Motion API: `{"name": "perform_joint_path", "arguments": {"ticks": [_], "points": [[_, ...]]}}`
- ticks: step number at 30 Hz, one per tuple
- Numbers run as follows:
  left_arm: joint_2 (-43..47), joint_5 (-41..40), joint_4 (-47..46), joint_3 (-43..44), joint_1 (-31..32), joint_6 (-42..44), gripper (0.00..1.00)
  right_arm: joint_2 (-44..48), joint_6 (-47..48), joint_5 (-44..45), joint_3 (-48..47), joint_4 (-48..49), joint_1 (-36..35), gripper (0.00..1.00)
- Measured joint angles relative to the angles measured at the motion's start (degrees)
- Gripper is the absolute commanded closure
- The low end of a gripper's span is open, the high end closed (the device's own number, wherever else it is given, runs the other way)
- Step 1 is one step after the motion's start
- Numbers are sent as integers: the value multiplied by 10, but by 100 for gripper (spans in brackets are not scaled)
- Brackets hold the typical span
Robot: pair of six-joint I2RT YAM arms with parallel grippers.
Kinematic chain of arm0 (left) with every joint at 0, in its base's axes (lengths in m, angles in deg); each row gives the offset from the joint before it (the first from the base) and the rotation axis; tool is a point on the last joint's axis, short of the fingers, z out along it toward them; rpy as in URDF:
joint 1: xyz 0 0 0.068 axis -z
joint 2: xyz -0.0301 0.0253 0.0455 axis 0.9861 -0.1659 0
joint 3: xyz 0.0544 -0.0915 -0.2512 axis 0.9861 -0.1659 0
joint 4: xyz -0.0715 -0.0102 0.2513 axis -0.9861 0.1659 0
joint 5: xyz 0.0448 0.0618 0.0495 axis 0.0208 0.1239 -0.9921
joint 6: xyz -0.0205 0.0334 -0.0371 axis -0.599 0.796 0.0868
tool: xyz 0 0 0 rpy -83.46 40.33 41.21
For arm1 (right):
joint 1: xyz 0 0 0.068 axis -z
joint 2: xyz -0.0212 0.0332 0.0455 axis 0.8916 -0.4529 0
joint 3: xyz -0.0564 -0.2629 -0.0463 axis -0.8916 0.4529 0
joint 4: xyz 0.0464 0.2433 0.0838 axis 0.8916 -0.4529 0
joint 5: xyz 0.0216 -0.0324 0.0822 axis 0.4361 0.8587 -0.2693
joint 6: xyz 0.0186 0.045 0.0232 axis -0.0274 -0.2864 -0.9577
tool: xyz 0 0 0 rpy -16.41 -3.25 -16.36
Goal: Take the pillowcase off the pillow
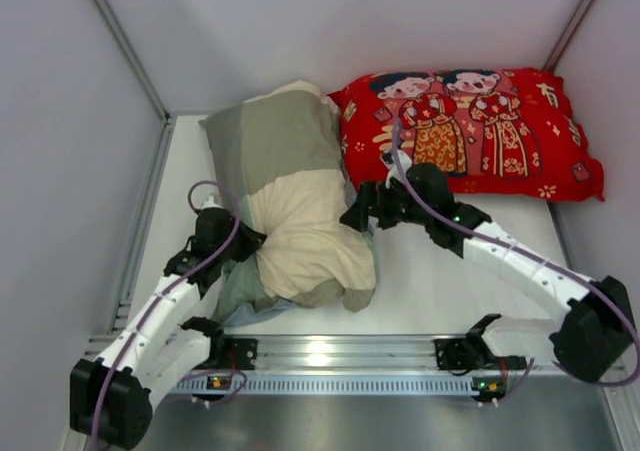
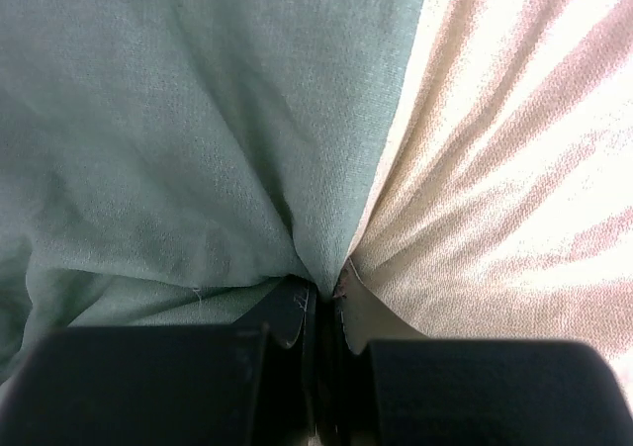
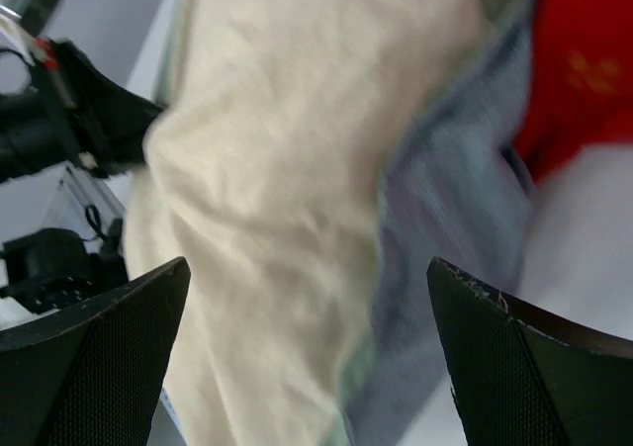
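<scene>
The pillowcase [image 1: 295, 196], in sage-green and cream panels, lies bulging on the table left of centre, with the pillow hidden inside it. My left gripper [image 1: 250, 239] is at the case's left edge. In the left wrist view the left gripper [image 2: 324, 293] is shut on a pinch of cloth where the green panel [image 2: 178, 149] meets the cream one [image 2: 514, 169]. My right gripper [image 1: 353, 215] stands open at the case's right side. In its own view the right gripper [image 3: 308, 264] has cream pillowcase cloth [image 3: 287, 169] ahead between the spread fingers, untouched, and blue-grey reverse cloth [image 3: 445, 219] to the right.
A red pillow [image 1: 480, 131] printed with two cartoon figures lies at the back right, touching the case's far right edge. A metal rail [image 1: 330, 356] runs along the near edge. Grey walls close in on the left and right sides. The left arm [image 3: 69, 120] shows in the right wrist view.
</scene>
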Motion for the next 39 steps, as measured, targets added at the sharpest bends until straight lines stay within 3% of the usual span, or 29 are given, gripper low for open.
{"name": "perform_joint_path", "arguments": {"ticks": [7, 11, 15, 21, 22, 23, 25, 26, 31, 35, 39], "points": [[-2, 7, 3, 0, 0, 7, 100, 147, -7, 17, 179, -39, 9, 1], [-5, 17, -3, -2, 0, 7, 100, 155, -16, -3, 252, 5, 9, 1], [-9, 30, -13, -7, -1, 6, 100, 113, -42, -56, 304, 142, 9, 0], [0, 35, -24, -18, -3, 5, 100, -26, -126, -160, 321, 419, 6, 2], [1, 34, -25, -20, -4, 4, 100, -50, -140, -176, 315, 451, 3, 8], [2, 34, -26, -21, -4, 4, 100, -75, -155, -192, 305, 480, 0, 36], [1, 34, -29, -24, -5, 3, 100, -122, -185, -216, 276, 527, -7, 75], [1, 32, -30, -25, -5, 3, 100, -136, -195, -221, 264, 541, -9, 98], [-24, 23, -39, -25, -8, 3, 100, -158, -197, -232, 194, 525, -36, 100], [-105, 7, -43, 9, 5, 9, 100, -144, -111, -190, 68, 352, -80, 100], [-208, -24, -40, 94, 85, 14, 100, -142, -30, -145, -96, 191, -110, 100]]}}
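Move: The pillowcase's free right edge, cream over a blue-grey side, lies about 7 cm back, 4 cm to the right and 12 cm below the open right hand. From that hand the cream panel's middle is some 10 cm left, 5 cm back and 9 cm down; the red pillow's middle is roughly 19 cm ahead, 30 cm right and 16 cm down. From the left hand the same edge is about 27 cm right, 3 cm back and 2 cm lower. The open right hand dips about 11 cm while drawing back and right to the pillowcase's right edge, then sweeps some 18 cm left while rising and turning roughly 25 degrees counter-clockwise, its fingers closing partway to pinch the edge with the blue-grey cloth. The left hand keeps its pinch on the left side almost still, then slides right and slightly forward, sinking a little. ##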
